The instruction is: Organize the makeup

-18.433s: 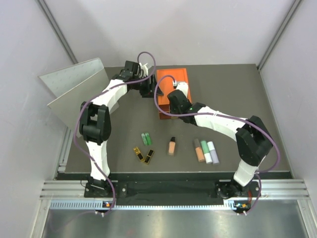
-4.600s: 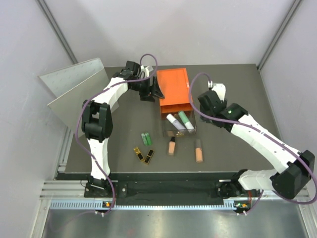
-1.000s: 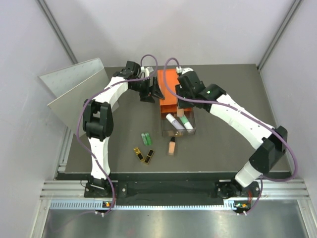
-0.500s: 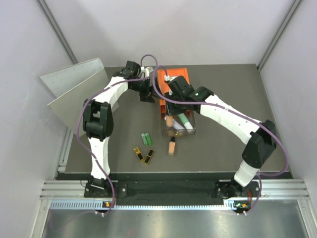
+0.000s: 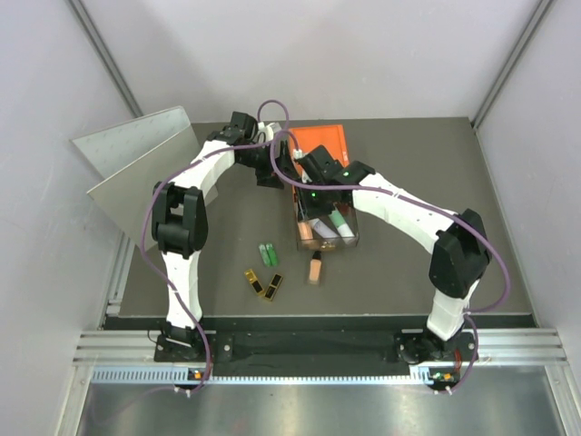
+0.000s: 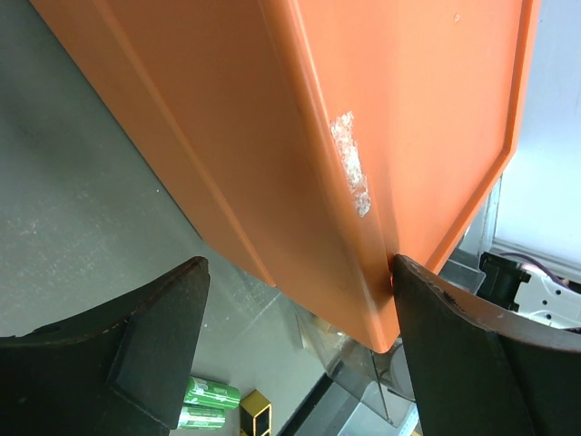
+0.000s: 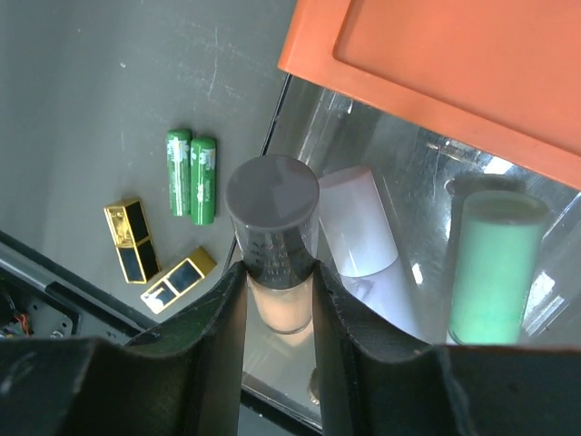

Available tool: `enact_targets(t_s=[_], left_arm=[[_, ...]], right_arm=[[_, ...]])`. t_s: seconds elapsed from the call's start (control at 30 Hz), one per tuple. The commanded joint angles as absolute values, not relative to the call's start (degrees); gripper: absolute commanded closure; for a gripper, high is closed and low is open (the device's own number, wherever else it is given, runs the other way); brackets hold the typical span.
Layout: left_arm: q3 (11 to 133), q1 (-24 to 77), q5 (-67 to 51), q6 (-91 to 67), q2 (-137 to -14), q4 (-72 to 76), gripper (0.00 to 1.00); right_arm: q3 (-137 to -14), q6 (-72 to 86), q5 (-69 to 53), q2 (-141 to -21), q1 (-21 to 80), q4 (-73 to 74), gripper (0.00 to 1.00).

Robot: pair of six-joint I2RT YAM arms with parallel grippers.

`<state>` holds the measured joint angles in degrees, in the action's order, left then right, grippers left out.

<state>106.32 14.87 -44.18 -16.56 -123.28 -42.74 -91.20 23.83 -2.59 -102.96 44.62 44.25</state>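
Observation:
My right gripper (image 7: 280, 272) is shut on the orange stick (image 7: 275, 245), grey cap up, and holds it over the left part of the clear drawer (image 7: 300, 118) pulled out of the orange box (image 7: 436, 54). A white stick (image 7: 359, 222) and a green stick (image 7: 495, 263) lie in that drawer. Two green tubes (image 5: 268, 253), two black-gold cases (image 5: 264, 285) and the peach bottle (image 5: 315, 269) lie on the table in front. My left gripper (image 5: 277, 171) stands open astride the orange box's (image 6: 300, 136) left corner, one finger (image 6: 472, 354) against it.
A grey perforated panel (image 5: 136, 159) leans at the back left. Grey walls close in the table on three sides, and a metal rail (image 5: 318, 345) runs along the near edge by the arm bases.
My right gripper has picked up the orange stick from the table and brought it over the drawer's left side. The left arm has moved slightly, and its gripper has opened wider.

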Motion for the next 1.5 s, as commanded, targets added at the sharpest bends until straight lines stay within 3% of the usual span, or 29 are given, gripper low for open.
enact_targets(t_s=[0.0,0.03,0.1,0.5,0.73,1.07,1.47], left_arm=[[104.8,14.9,-31.2,-11.7,-127.4,-46.9,0.16],[104.7,14.9,-31.3,-11.8,-127.4,-46.9,0.16],[104.7,14.9,-31.4,-11.9,-127.5,-46.9,0.16],[104.7,14.9,-31.4,-12.0,-127.4,-46.9,0.15],[104.9,14.9,-31.2,-11.9,-127.4,-46.8,0.15],[104.9,14.9,-31.3,-11.6,-126.9,-46.8,0.15],[104.6,14.9,-32.1,-10.7,-126.4,-47.1,0.15]], right_arm=[[-93.2,25.6,-2.7,-103.0,45.4,46.1,0.63],[-93.3,25.7,-1.6,-102.7,45.4,46.0,0.56],[-93.6,25.8,-0.4,-102.0,45.4,46.0,0.52],[-94.0,25.2,6.9,-94.9,45.4,43.4,0.51],[-90.4,24.2,8.2,-87.3,45.4,43.9,0.39],[-75.7,30.8,3.9,-76.2,51.1,43.0,0.37],[-64.6,37.5,12.1,-76.4,64.5,38.2,0.38]])
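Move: My right hand holds the peach tube by its dark cap just above the open drawer's left side, its place about 5 cm below and 1 cm nearer me. The white tube lies about 5 cm right of that place. The peach bottle lies on the table about 10 cm back, 3 cm right and 7 cm below; two small green tubes are 12 cm left of the bottle and 3 cm farther out. From my left hand, the drawer spot lies about 14 cm back and 1 cm right. I open my right fingers to let go of the peach tube in the drawer, easing a couple of centimetres right and slightly forward, then lift clear by roughly 10 cm. From there I swing back towards myself about 15 cm while sinking some 8 cm, fingers opening wider, over the drawer's front and down towards the peach bottle. My left hand stays still, one finger at the orange box's edge. ##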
